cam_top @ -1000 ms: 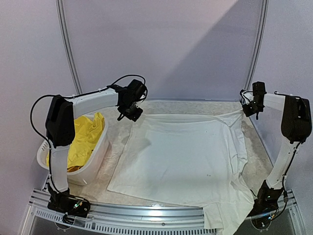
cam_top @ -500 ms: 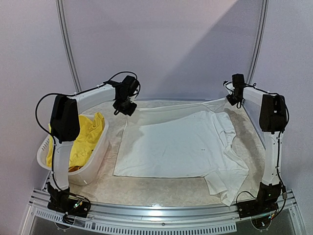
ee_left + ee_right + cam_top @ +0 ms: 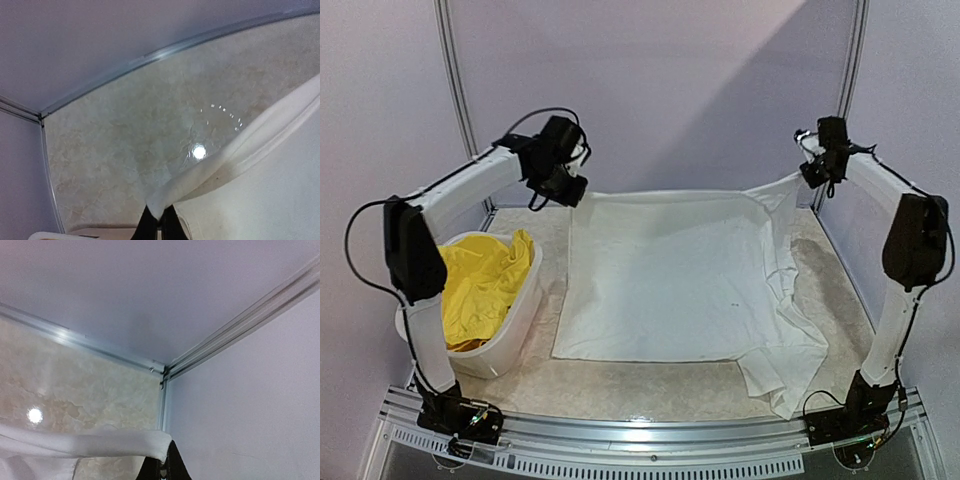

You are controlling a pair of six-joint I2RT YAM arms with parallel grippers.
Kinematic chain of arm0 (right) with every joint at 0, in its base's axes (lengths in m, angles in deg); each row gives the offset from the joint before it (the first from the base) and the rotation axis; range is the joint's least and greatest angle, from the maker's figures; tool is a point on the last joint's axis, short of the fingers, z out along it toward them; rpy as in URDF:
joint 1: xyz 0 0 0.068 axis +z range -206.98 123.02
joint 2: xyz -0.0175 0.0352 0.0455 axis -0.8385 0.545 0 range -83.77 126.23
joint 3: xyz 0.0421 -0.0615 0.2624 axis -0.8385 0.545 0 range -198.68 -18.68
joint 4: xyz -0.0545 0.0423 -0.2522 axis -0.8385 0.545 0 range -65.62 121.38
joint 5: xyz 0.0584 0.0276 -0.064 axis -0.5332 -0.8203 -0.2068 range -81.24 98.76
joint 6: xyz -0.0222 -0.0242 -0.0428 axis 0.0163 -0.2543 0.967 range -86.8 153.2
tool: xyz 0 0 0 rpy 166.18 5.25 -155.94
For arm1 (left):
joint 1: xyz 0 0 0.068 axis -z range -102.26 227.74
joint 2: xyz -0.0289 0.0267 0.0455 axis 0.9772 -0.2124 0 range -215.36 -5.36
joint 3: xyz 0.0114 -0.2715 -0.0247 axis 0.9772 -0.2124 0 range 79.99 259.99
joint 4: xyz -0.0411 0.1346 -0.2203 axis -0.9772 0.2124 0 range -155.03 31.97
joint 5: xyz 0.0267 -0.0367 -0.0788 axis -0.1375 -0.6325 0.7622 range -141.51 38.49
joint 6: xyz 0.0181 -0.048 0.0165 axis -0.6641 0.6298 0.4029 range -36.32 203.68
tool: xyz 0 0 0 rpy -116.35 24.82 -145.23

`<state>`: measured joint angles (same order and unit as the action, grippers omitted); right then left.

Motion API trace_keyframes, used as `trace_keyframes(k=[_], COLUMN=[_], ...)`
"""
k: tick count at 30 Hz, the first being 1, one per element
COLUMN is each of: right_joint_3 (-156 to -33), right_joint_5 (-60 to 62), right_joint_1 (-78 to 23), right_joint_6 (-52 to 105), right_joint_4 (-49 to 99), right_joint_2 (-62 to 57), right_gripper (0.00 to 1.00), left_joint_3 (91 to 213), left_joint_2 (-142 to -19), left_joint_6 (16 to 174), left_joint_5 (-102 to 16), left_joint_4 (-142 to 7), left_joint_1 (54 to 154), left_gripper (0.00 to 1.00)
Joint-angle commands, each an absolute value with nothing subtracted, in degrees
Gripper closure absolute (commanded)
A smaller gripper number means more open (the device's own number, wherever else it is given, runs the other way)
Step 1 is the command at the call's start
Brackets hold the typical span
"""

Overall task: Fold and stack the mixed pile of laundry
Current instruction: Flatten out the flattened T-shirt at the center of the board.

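A white T-shirt (image 3: 665, 275) hangs stretched between both grippers, its far edge lifted above the table and its near part lying on the marbled top. My left gripper (image 3: 572, 195) is shut on the shirt's far left corner (image 3: 162, 202). At the far right, my right gripper (image 3: 807, 178) is shut on the other corner (image 3: 160, 447). The shirt's right side bunches in folds down to the near right (image 3: 790, 350). Bright yellow shorts (image 3: 480, 290) lie in the basket at left. The navy and pink pieces are out of view.
A white plastic basket (image 3: 515, 330) stands at the left, beside the shirt's left edge. A metal frame rail (image 3: 150, 54) and the back wall lie just beyond both grippers; the right side wall (image 3: 250, 405) is close to the right gripper.
Both grippers have risen with the shirt's far corners. The far edge, lower before, now hangs taut and raised at the back.
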<state>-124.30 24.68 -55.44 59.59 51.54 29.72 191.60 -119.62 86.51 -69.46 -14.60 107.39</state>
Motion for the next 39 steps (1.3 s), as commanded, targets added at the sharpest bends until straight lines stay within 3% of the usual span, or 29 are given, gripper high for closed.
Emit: trace_keyframes(k=[1,7,15,22,28,32,36,39], right_joint_3=[-127.41,-127.69,-125.23,-129.1,-139.29,-147.18,-145.52,-137.4], right_joint_5=[20.98,17.86,11.91,4.82,2.05,1.81,5.62,7.82], right_joint_1=[-56.19,-56.19,-56.19,-56.26,-56.24,-56.19,-56.26,-56.19], right_joint_6=[56.35,55.7,58.15,59.46,56.78,56.71,60.07,63.18], right_joint_4=[56.11,64.13,71.06,74.94,76.05,76.18,74.41,71.66], right_joint_2=[14.39,1.65,-19.82,-29.96,-30.38,-25.07,-19.46,-16.26], right_gripper=[1.0,1.0,1.0,1.0,1.0,1.0,1.0,1.0], left_joint_3=[197.52,202.43,198.58,198.38,205.24,210.8,207.84,204.18], left_joint_2=[-107.45,-98.56,-81.7,-71.38,-71.15,-74.99,-80.56,-86.43], left_joint_6=[86.86,84.26,83.68,81.12,80.74,75.55,64.37,64.28], left_joint_5=[-71.32,-74.44,-84.25,-86.73,-83.25,-87.58,-98.92,-96.99], left_joint_4=[-11.5,-9.13,-9.85,-10.87,-7.9,-8.01,-15.63,-16.51], left_joint_1=[108.75,113.52,126.84,134.95,136.05,136.07,135.58,129.04], left_gripper=[1.0,1.0,1.0,1.0,1.0,1.0,1.0,1.0])
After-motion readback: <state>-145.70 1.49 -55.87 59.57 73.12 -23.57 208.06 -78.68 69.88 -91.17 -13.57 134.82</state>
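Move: Behind and below the two raised hands, each still pinching an upper corner of the T-shirt, lies the board's center: about 13 cm back, 19 right and 20 below the left hand, and some 22 back, 43 left and 20 below the right. The shirt's middle sags roughly 15 cm back, 28 right and 12 below the left hand. The laundry basket stands some 24 cm back, 22 left and 15 below the left hand. Swinging the pinched T-shirt high and back towards the bases, both hands rise fast by about 40 cm while drawing back, the right some 45 cm and the left 30, with a drift to the left. The fingers keep shut on the corners as the wrists tip them upward by some 50 degrees; right at the end both hands start forward again. ##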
